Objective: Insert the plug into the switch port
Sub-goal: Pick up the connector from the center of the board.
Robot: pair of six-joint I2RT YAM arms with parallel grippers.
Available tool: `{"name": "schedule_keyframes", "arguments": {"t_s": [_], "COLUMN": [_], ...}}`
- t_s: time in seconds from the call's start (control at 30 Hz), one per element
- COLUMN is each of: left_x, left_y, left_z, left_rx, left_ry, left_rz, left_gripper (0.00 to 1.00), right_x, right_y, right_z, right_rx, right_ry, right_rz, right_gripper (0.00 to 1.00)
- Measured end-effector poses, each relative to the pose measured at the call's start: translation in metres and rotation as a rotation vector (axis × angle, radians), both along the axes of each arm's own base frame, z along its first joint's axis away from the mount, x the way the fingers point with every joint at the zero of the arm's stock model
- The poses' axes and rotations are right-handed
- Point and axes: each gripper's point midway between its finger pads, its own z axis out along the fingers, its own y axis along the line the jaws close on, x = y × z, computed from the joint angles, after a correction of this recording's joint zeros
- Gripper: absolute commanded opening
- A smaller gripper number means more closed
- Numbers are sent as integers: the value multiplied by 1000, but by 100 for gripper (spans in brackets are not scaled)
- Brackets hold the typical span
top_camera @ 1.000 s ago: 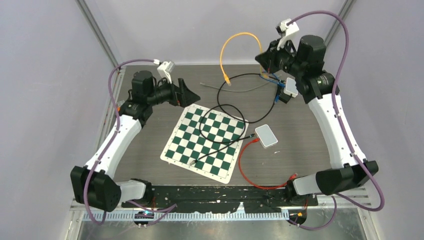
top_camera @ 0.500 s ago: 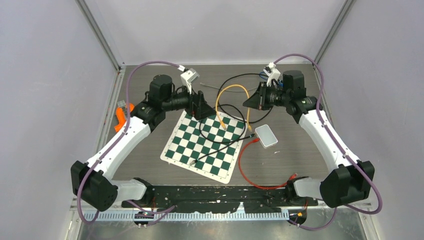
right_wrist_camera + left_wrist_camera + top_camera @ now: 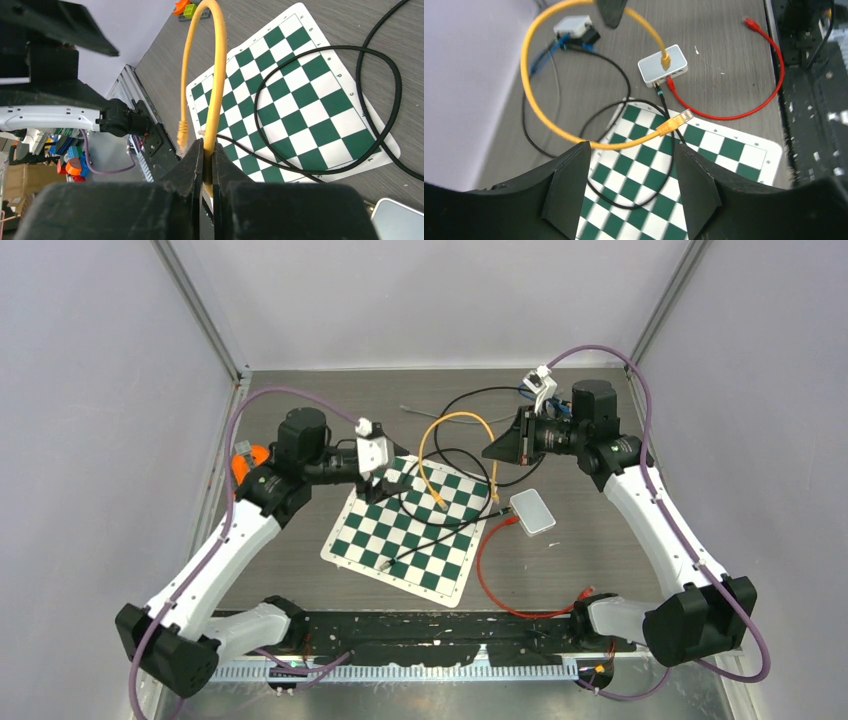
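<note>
The switch (image 3: 533, 511) is a small white box lying right of the chessboard, with a black and a red cable in its left side. My right gripper (image 3: 497, 452) hangs above the board's far right corner, shut on a yellow cable (image 3: 216, 75). The cable arcs up and over, and its long end carries a yellow plug (image 3: 440, 502) that dangles over the board (image 3: 679, 119) (image 3: 183, 131). A short end with a second plug (image 3: 665, 61) hangs below the right gripper. My left gripper (image 3: 630, 147) is open over the board's far left part (image 3: 383, 483), its tips just short of the yellow cable.
A green-and-white chessboard mat (image 3: 410, 530) lies mid-table with a black cable (image 3: 455, 455) looping across it. A red cable (image 3: 490, 575) curves from the switch toward the near edge. A second white device with blue wires (image 3: 572, 27) sits at the back. An orange object (image 3: 245, 462) lies far left.
The right arm came down and toward the centre with the yellow cable. The left arm swung over the board's far left corner, rolled at the wrist, and its jaws narrowed somewhat.
</note>
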Motion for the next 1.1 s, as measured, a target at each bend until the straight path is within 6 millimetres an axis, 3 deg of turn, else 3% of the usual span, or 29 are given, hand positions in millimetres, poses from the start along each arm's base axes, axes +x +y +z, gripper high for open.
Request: {"name": "schedule_keyframes", "arguments": {"t_s": [0.1, 0.27, 0.53, 0.87, 0.97, 1.07, 1.1], "left_x": [-18, -35, -23, -8, -5, -5, -5], "left_y": [-4, -25, -44, -51, -50, -47, -47], "left_z": [9, -4, -59, -82, -91, -99, -99], "left_rx": [8, 56, 249, 391, 427, 450, 454], "left_ry": [-210, -400, -443, -477, -466, -442, -440], "left_rz": [-117, -273, -391, -443, -450, -455, -457], "left_gripper": [61, 61, 62, 55, 41, 6, 0], "right_x": [-3, -5, -8, -10, -10, -10, -10], "right_y": [1, 3, 3, 3, 3, 3, 3], "right_z": [0, -5, -10, -11, -11, -11, -11], "right_rx": [9, 14, 14, 11, 11, 11, 11], "right_ry": [16, 56, 90, 102, 102, 102, 102], "right_rz": [12, 25, 32, 31, 31, 31, 31], "right_gripper": [5, 5, 5, 5, 5, 9, 11]}}
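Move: The hanging yellow connector that the open left hand goes for lies about 6 cm to its right, roughly level fore and aft, and 11 cm below. The cable's other yellow end hangs some 16 cm right at similar height; the white switch box is on the table about 25 cm right, 2 cm farther out and 28 cm down. From the right hand, already pinching the loop, the connector is 9 cm left, 4 cm back and 10 cm below. Back first by 3 to 4 cm, then right and mainly down about 10 cm, the left hand eases forward again to end beneath its starting spot and 5 cm to the right. Its wrist swings clockwise and tips the fingers into a steeper slant down and right, and late on they close, pinching the yellow cable just behind the connector's boot. The right hand keeps its grip on the loop, sinking about 1 cm. ##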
